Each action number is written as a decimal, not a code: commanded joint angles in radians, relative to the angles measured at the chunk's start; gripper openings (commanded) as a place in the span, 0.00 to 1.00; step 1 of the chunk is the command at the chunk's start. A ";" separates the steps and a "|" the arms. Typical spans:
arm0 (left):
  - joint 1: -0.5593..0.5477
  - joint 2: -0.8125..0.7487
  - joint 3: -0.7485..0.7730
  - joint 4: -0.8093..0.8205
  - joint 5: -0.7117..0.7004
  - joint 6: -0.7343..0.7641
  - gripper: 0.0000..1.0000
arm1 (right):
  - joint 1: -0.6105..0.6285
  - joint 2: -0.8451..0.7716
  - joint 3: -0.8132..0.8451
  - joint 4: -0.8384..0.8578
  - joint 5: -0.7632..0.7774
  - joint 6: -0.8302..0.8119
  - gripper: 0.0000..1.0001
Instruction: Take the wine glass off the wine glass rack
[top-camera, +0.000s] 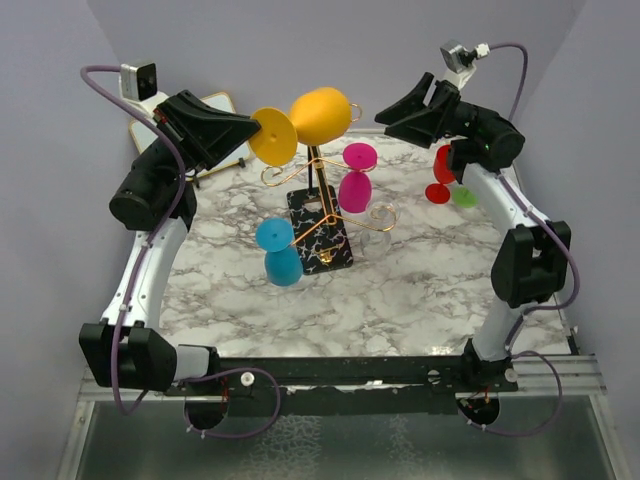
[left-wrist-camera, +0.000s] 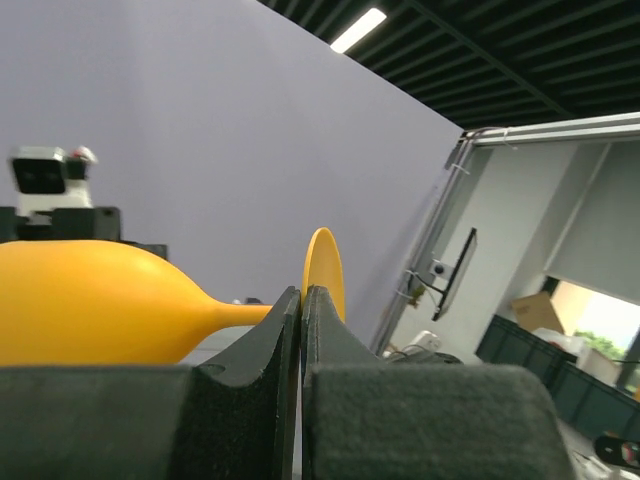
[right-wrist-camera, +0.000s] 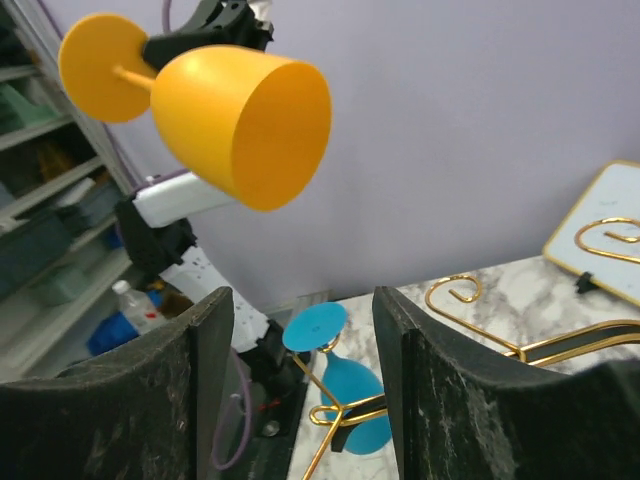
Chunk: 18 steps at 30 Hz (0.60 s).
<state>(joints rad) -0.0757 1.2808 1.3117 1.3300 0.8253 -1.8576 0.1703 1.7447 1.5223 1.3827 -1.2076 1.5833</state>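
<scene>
A yellow wine glass (top-camera: 320, 115) lies sideways in the air above the wine glass rack (top-camera: 318, 178), a gold wire stand on a black veined base (top-camera: 322, 236). My left gripper (top-camera: 250, 128) is shut on the rim of its round foot (top-camera: 273, 137). In the left wrist view the fingers (left-wrist-camera: 330, 340) pinch the foot's edge (left-wrist-camera: 326, 262), with the bowl (left-wrist-camera: 90, 310) to the left. My right gripper (top-camera: 385, 115) stands open just right of the bowl, touching nothing. From the right wrist the yellow glass (right-wrist-camera: 240, 120) floats above the open gripper (right-wrist-camera: 300, 295).
A blue glass (top-camera: 280, 252) and a magenta glass (top-camera: 356, 180) hang on the rack, and a clear one (top-camera: 380, 225) sits by its right arm. Red (top-camera: 440, 175) and green (top-camera: 463, 196) glasses stand under the right arm. A gold-framed white board (top-camera: 215, 105) leans at the back left.
</scene>
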 joint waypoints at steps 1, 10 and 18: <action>-0.015 0.026 -0.010 0.269 -0.015 -0.178 0.00 | 0.032 0.127 0.196 0.397 0.004 0.319 0.59; -0.038 0.017 -0.033 0.260 0.003 -0.145 0.00 | 0.130 0.185 0.325 0.396 0.037 0.284 0.60; -0.040 0.027 -0.051 0.272 -0.004 -0.144 0.00 | 0.199 0.150 0.302 0.396 0.043 0.262 0.59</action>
<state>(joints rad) -0.1120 1.3167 1.2640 1.4998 0.8257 -1.9926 0.3412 1.9194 1.8389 1.4376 -1.1900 1.8618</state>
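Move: The left hand already holds the yellow wine glass near its foot; the open right gripper it is meant for lies some 20 cm to its right, 8 cm ahead and 12 cm lower. From the right hand the yellow bowl is about 13 cm left, 4 cm back and 10 cm higher. The pink wine glass hangs some 6 cm left of the right hand, 6 cm back and 22 cm below; the rack's peak is about 15 cm left, 3 cm ahead and 10 cm below. The left fingers keep their pinch by the yellow glass's foot, almost in place, easing down a little as the hand turns slightly clockwise. After a brief nudge forward, the right hand goes left some 5 cm, also rising and drawing back, towards the bowl's open end; it turns about 15 degrees counter-clockwise with its fingers still wide open. Any touch on the bowl can't be seen. ##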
